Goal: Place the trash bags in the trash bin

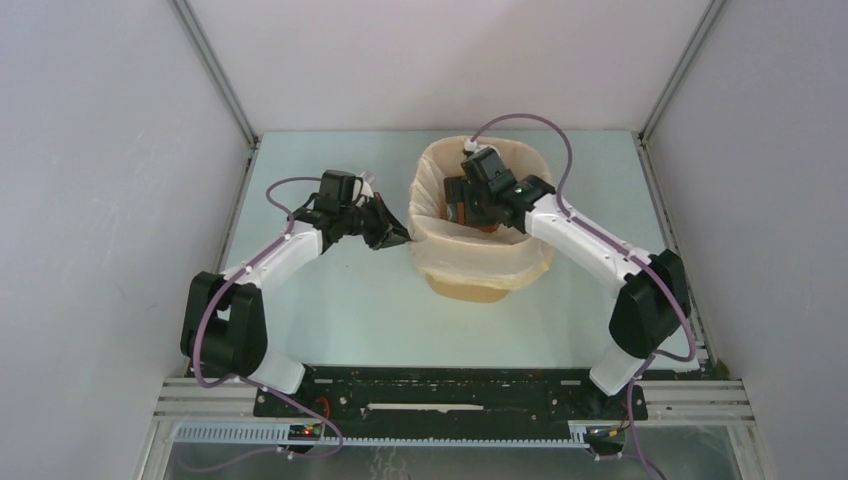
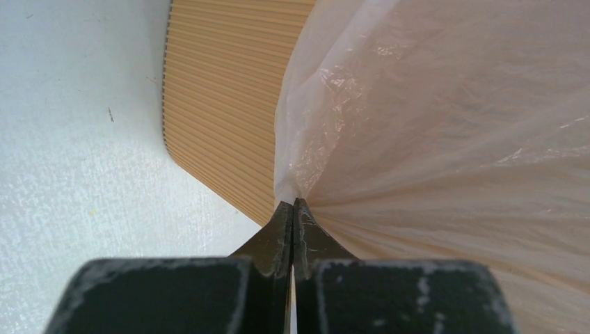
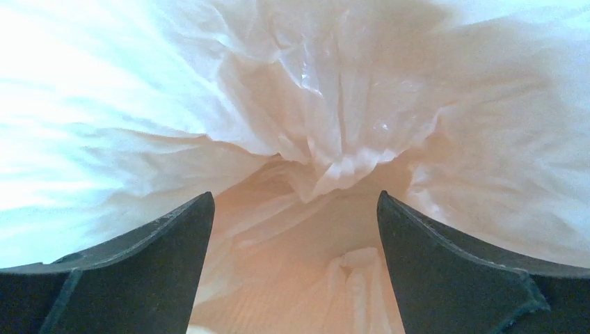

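Observation:
The orange-yellow trash bin (image 1: 478, 288) stands mid-table with a cream translucent trash bag (image 1: 432, 210) lining it and folded over its rim. My left gripper (image 1: 398, 236) is at the bin's left side, shut on a pinch of the bag's film (image 2: 306, 160), which fans out taut from the fingertips (image 2: 293, 206); the bin's ribbed wall (image 2: 222, 97) shows beside it. My right gripper (image 1: 470, 205) reaches down inside the bin's mouth, open, its two fingers (image 3: 174, 236) wide apart over crumpled bag film (image 3: 334, 153) with nothing between them.
White enclosure walls and metal posts (image 1: 215, 70) border the pale green table (image 1: 330, 300). The arm bases sit on a black rail (image 1: 450, 395) at the near edge. The right arm's purple cable (image 1: 545, 125) arcs over the bin.

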{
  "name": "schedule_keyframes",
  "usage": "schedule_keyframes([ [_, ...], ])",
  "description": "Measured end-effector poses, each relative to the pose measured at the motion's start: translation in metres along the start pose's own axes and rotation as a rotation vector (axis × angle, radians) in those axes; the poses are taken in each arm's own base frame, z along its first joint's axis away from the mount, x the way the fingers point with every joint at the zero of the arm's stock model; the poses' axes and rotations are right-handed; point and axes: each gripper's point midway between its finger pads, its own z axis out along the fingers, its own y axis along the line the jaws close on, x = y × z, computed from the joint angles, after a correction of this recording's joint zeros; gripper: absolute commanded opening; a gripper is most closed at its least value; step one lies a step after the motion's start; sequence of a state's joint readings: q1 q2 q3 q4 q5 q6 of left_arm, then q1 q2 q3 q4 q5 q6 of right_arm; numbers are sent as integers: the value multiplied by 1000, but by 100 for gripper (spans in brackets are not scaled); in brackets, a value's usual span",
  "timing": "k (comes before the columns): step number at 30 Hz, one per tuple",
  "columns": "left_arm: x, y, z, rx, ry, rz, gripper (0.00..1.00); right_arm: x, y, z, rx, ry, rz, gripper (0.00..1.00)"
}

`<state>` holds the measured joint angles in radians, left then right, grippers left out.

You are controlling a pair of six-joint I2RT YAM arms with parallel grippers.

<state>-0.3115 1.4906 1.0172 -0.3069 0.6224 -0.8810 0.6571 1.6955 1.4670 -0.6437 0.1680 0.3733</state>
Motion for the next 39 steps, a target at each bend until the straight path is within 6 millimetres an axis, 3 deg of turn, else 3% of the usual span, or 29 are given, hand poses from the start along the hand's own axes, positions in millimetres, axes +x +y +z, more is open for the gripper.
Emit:
schedule_keyframes([
  [4, 0, 1, 0, -4, -1, 1, 0, -24, 4, -31, -14, -53, 19, 96],
  [8, -1, 4, 0, -18, -9, 9, 9, -46, 10, -60, -31, -101, 28, 96],
  [12, 1, 11, -3, -56, -15, 23, 27, -68, 13, -98, -61, -164, 38, 99],
  [17, 6, 17, -20, -115, -40, 63, 55, -103, 16, -173, -143, -326, 68, 100],
  [21, 2, 14, -54, -163, -114, 100, 75, -110, 4, -246, -205, -466, 98, 100],
  [25, -20, -3, -117, -179, -296, 118, 87, -105, -18, -320, -246, -615, 143, 100],
  [27, -30, -23, -152, -177, -400, 145, 91, -100, -27, -344, -256, -661, 161, 100],
  [31, -30, -95, -218, -53, -578, 268, 97, -98, -42, -395, -283, -747, 206, 100],
  [37, -3, -215, -325, 189, -833, 575, 100, -108, -48, -446, -334, -847, 250, 100],
  [39, 11, -241, -363, 265, -941, 661, 100, -112, -48, -460, -349, -877, 257, 100],
])
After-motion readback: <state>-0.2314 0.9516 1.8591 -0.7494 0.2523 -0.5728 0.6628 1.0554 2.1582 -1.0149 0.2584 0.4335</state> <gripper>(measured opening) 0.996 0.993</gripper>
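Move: The left hand's closed fingers already pinch the trash bag's near-left rim, right at the hand point. The lined trash bin's middle lies about 8 cm ahead of that hand, 13 cm to its right and 11 cm below. The right hand, open, is inside the bag mouth. From it the bin's middle is level in reach, some 4 cm right and 12 cm down, and the pinched rim is about 7 cm back and 9 cm left at the same height. Left fingers open, releasing the bag rim; right leaves the bag; both rise some 40 cm, back and outward. ##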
